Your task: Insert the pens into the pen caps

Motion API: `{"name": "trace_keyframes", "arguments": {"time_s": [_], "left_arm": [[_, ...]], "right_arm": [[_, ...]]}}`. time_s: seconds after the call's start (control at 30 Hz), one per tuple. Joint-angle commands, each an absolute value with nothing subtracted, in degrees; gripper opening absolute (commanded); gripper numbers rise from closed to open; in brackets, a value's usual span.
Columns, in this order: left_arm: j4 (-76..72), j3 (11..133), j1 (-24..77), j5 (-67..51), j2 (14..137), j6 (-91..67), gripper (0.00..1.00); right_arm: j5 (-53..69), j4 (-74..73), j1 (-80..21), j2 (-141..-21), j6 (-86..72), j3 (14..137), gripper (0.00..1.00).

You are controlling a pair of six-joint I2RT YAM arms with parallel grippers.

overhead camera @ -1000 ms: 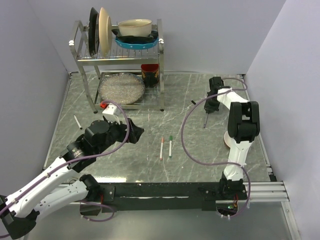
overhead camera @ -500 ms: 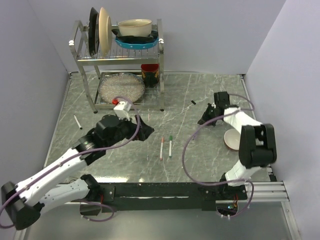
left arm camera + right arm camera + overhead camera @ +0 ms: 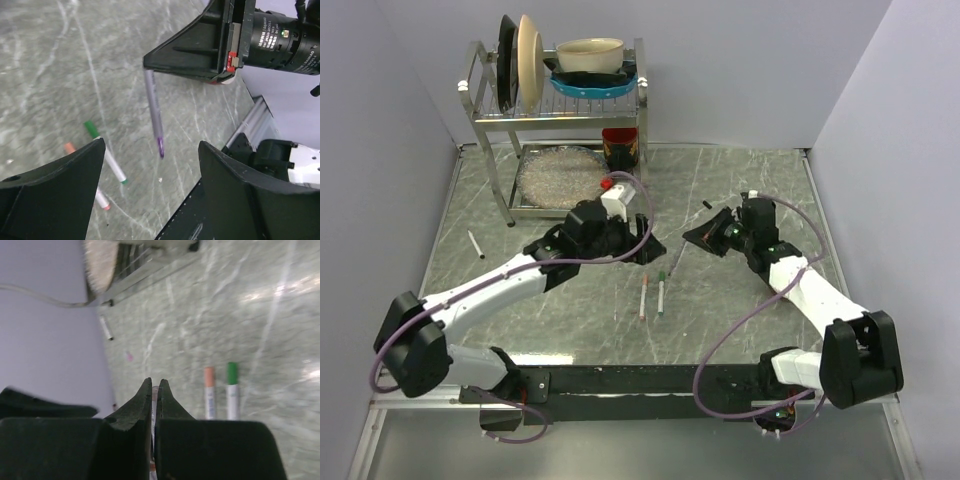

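My right gripper [image 3: 692, 238] is shut on a whitish pen [image 3: 676, 262] that hangs tilted with its dark tip down; the left wrist view shows that pen [image 3: 154, 110] under the right gripper [image 3: 150, 64]. My left gripper [image 3: 645, 250] hovers just left of it, open, and between its fingers [image 3: 60, 190] the hanging pen is in view, not held. A pink-ended pen [image 3: 644, 297] and a green-ended pen [image 3: 661, 292] lie side by side below both grippers. Another pen [image 3: 476, 244] with a black end lies at the far left. A small black cap [image 3: 706, 204] lies behind the right gripper.
A metal dish rack [image 3: 490, 150] with plates and a bowl stands at the back left, with a red and black cup [image 3: 620, 148] on its lower shelf. Walls close in on the left, right and back. The black base rail [image 3: 650, 382] runs along the near edge.
My left arm has swung right to the table's middle and its jaws have narrowed a little. The right gripper has carried its pen left and nearer, toward the left gripper.
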State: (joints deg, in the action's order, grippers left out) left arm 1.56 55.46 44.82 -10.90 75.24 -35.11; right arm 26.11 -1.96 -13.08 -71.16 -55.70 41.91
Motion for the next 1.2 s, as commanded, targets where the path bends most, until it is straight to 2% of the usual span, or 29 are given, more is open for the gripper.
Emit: {"name": "trace_keyframes", "arguments": {"time_s": [0.0, 0.2, 0.37, 0.47, 0.5, 0.57, 0.6, 0.67, 0.7, 0.77, 0.8, 0.9, 0.97, 1.03, 1.17], "left_arm": [[-2.90, 58.01, 45.26, -16.70, 77.52, -34.37, 0.80], [-1.06, 61.87, 46.05, -17.15, 83.58, -33.67, 0.79], [-1.93, 63.02, 47.02, -17.58, 87.80, -34.19, 0.69], [-1.76, 63.89, 47.55, -18.19, 89.21, -34.89, 0.50], [-1.41, 64.16, 47.64, -18.45, 89.47, -34.81, 0.34], [-0.36, 64.60, 47.72, -18.72, 89.39, -34.54, 0.15], [-0.09, 64.51, 47.64, -18.98, 88.60, -34.37, 0.01], [-0.17, 64.42, 47.55, -20.56, 87.54, -32.45, 0.01], [3.04, 64.68, 47.37, -21.78, 86.76, -31.21, 0.01], [7.18, 66.44, 46.76, -26.42, 86.05, -26.66, 0.01], [11.47, 67.05, 46.67, -27.85, 85.44, -25.24, 0.01], [17.12, 68.29, 45.53, -34.26, 84.73, -22.24, 0.01], [21.96, 69.52, 44.04, -38.21, 84.90, -23.28, 0.01], [21.37, 68.65, 43.33, -45.07, 84.12, -26.70, 0.01], [22.58, 69.52, 42.98, -46.24, 80.34, -33.47, 0.01]], "right_arm": [[26.72, 3.95, -14.59, -68.47, -61.43, 40.34, 0.00], [27.16, 5.10, -14.59, -66.36, -62.14, 39.82, 0.00], [27.25, 5.54, -14.50, -64.43, -62.58, 39.46, 0.00], [27.16, 4.48, -14.68, -64.42, -61.96, 40.25, 0.00], [27.25, 4.48, -14.59, -64.34, -61.70, 40.34, 0.00], [27.68, 4.31, -14.59, -64.34, -61.26, 40.34, 0.00], [28.12, 4.05, -14.59, -64.34, -59.35, 40.69, 0.00], [32.83, 4.57, -14.50, -64.42, -56.09, 41.22, 0.02], [35.31, 4.48, -14.07, -64.77, -50.07, 42.79, 0.13], [39.09, -1.11, -13.97, -65.13, -41.88, 45.77, 0.27], [40.50, -4.62, -13.89, -65.30, -33.40, 49.36, 0.41], [39.64, -14.75, -13.89, -62.85, -21.50, 53.25, 0.61], [39.20, -16.43, -14.50, -58.73, -16.81, 53.61, 0.64], [33.86, -15.30, -18.69, -55.39, -10.04, 52.04, 0.65], [21.73, -9.15, -27.58, -43.96, 2.87, 44.24, 0.65]]}}
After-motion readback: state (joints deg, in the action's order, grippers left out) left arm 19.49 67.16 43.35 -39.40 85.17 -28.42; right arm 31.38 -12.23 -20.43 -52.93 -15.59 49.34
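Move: The purple pen, still clamped by one end in the right fingers, has its middle about 7 cm to the left hand's right, 2 cm ahead and 7 cm below. From the right hand, the middle lies roughly 4 cm back, 2 cm left and 2 cm lower. On the table some 21 cm below the left hand, the green-capped pen lies 4 cm back and 1 cm right, the red-capped pen 4 cm back and 3 cm left. The purple pen's free purple end is met by the open left hand, which goes about 5 cm right and 5 cm down and shuts on it, while the right hand eases up and holds still. The right fingers then open and leave, rising and drawing back as they tip upward some 40 degrees; the left hand carries the pen back, up and a little left, turning clockwise. ##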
